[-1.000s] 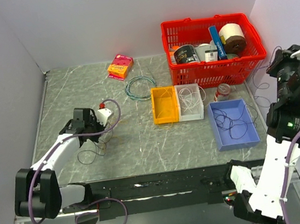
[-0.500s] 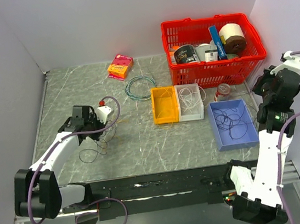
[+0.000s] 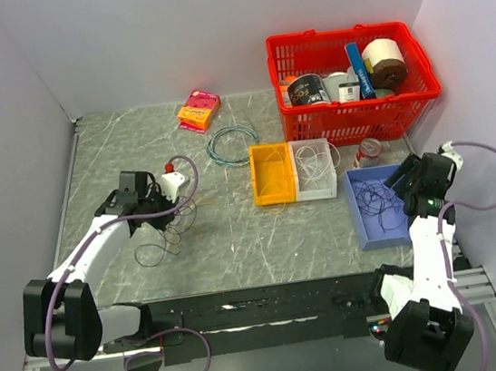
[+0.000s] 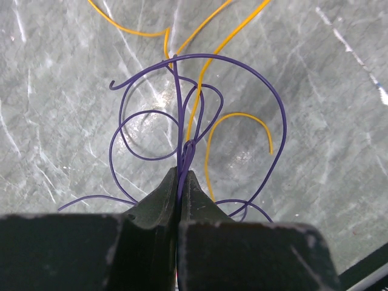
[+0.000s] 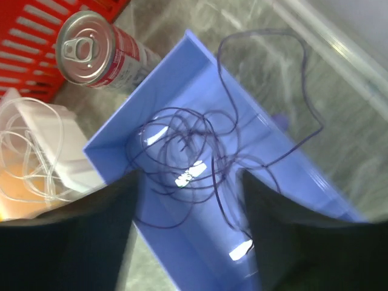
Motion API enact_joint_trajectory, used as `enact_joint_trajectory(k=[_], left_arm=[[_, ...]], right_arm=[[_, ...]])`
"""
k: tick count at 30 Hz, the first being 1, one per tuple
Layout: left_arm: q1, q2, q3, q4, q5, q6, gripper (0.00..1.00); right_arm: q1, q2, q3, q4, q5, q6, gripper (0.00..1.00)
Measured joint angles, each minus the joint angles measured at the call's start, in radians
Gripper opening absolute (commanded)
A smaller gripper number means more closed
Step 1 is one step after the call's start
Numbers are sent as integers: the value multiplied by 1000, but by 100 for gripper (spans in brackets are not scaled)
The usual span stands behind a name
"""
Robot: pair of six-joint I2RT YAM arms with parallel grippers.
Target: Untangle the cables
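My left gripper (image 4: 182,173) is shut on dark purple strands of the cables (image 4: 200,97), whose loops spread over the table with an orange strand (image 4: 237,115) running through them. In the top view this gripper (image 3: 154,218) sits at the table's left with the loose bunch (image 3: 157,243) hanging just in front of it. My right gripper (image 5: 189,182) is open and empty, low over the blue tray (image 5: 182,254), which holds a tangle of dark purple wire (image 5: 182,145). In the top view this gripper (image 3: 403,185) is at the tray's right side (image 3: 363,225).
A yellow tray (image 3: 273,173) and a white tray (image 3: 314,169) with white wire stand mid-table. A red basket (image 3: 348,44) of items is at the back right, a can (image 3: 369,149) in front of it. A blue-green coil (image 3: 232,145) and a pink-orange box (image 3: 199,110) lie at the back.
My right arm has swung down from high at the right edge to over the blue tray. My left gripper has shifted slightly away from me, still holding the purple strands.
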State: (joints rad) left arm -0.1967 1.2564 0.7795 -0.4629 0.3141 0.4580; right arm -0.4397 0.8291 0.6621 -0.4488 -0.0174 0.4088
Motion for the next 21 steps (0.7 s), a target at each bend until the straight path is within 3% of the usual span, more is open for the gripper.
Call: enact_joint_trajectory(k=[1,10,16,21], left_arm=[[0,0,3,-3,4,0,4],[-13,0,80,-98,126,1,1],[-50,0,203,-217,222,25,1],[-50,-12,304,-314,316,58,2]], right_arm=[[-2,-1,-13,0,-2,10,99],[48,-23,95,7,-2,12,100],[316,-76,212,49,24,-109,100],[564,-59,180,272,-315,-246,100]])
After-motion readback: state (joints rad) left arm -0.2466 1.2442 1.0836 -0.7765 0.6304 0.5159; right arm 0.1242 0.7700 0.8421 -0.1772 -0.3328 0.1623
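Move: The tangle of purple and yellow cables hangs pinched in the left gripper, its loops some 5 cm below and a couple of centimetres to the right. The yellow bin is about 33 cm right and 11 cm ahead of the left hand. From the right hand, the tangle lies about 63 cm left, nearly level fore and aft, some 10 cm lower. The blue box with its dark cable is right beneath the right hand, 12 cm down; the white bin is 20 cm left, 12 cm ahead. Finish spreading the right gripper's fingers wide over the blue box, then lift it about 16 cm and sweep it some 20 cm left, out over the white bin's side and towards the tangle, turning it counter-clockwise and tipping the fingers up. Meanwhile keep the left gripper shut on the cables and raise them about 9 cm while carrying them right and slightly back. ##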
